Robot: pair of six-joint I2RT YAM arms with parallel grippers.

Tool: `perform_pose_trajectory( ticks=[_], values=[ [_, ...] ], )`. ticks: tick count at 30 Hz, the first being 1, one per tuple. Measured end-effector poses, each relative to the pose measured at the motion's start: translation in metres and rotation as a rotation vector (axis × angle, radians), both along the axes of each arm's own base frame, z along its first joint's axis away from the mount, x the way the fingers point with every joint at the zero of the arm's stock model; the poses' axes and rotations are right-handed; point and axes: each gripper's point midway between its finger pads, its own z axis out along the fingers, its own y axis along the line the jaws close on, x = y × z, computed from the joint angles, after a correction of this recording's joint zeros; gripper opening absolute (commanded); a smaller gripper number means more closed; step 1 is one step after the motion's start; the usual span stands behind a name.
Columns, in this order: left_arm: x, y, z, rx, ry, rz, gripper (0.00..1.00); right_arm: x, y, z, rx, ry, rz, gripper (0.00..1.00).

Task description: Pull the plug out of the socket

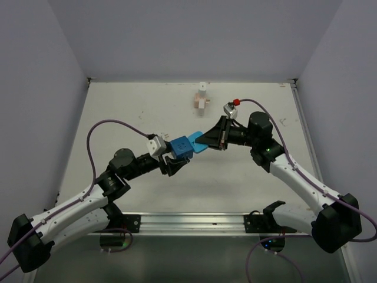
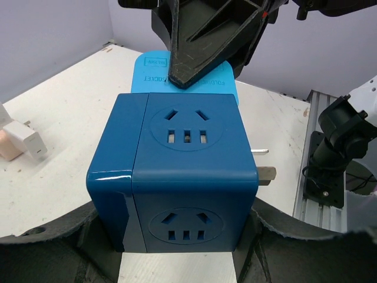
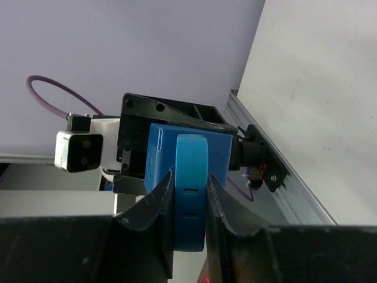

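Observation:
A dark blue cube socket (image 1: 181, 145) hangs above the table's middle, and my left gripper (image 1: 172, 160) is shut on its sides. In the left wrist view the cube (image 2: 182, 177) fills the frame between the black fingers (image 2: 59, 250). A light blue flat plug (image 1: 199, 143) sits against the cube's far face. My right gripper (image 1: 207, 141) is shut on that plug. From the right wrist, both fingers (image 3: 159, 206) press the plug's (image 3: 191, 194) flat sides, with the cube (image 3: 159, 153) right behind it. In the left wrist view the plug (image 2: 147, 73) shows under the right gripper's fingers (image 2: 200, 41).
A small pink and white adapter (image 1: 202, 100) stands at the back of the table, seen also at the left (image 2: 23, 140). Two metal prongs (image 2: 265, 174) stick out of the cube's right side. An aluminium rail (image 1: 188, 221) runs along the near edge.

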Motion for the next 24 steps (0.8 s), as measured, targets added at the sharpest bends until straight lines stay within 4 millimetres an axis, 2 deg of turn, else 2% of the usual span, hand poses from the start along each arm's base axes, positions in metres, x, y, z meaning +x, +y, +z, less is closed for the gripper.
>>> perform_pose_trajectory(
  ticks=[5,14,16,20,24],
  values=[
    [-0.002,0.002,0.008,-0.017,-0.025,0.0,0.0,-0.003,-0.001,0.007,0.029,0.026,0.014,0.0],
    [-0.014,0.009,0.025,-0.065,-0.071,-0.011,0.0,-0.015,-0.007,0.012,0.058,0.076,0.059,0.0],
    [-0.014,0.013,0.024,-0.074,-0.069,0.008,0.0,-0.008,-0.014,0.011,0.061,0.08,0.026,0.0],
    [-0.013,0.025,0.023,-0.103,-0.074,0.058,0.0,0.022,-0.041,0.014,0.078,0.073,-0.113,0.0],
    [-0.01,0.029,0.009,-0.107,-0.041,0.09,0.0,0.025,-0.047,0.018,0.089,0.062,-0.139,0.0]
  ],
)
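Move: My left fingers still clamp the dark blue socket, and my right fingers already pinch the light-blue plug seated in it. From my right hand the socket's middle is some 6 cm to the left, 3 cm back and 2 cm lower. From my left hand the plug lies about 6 cm to the right, 3 cm ahead and 2 cm higher. Down on the table, a white plug sits roughly 20 cm ahead of my left hand, 9 cm left and 24 cm below. Keeping both grips, I first ease plug and socket together back and up by a centimetre or two. Then my right hand breaks away rightward and forward, about 4 cm each way and turning some 10 degrees clockwise, carrying the plug off the socket, while my left hand draws the socket about 2 cm to the left and sinks slightly. ##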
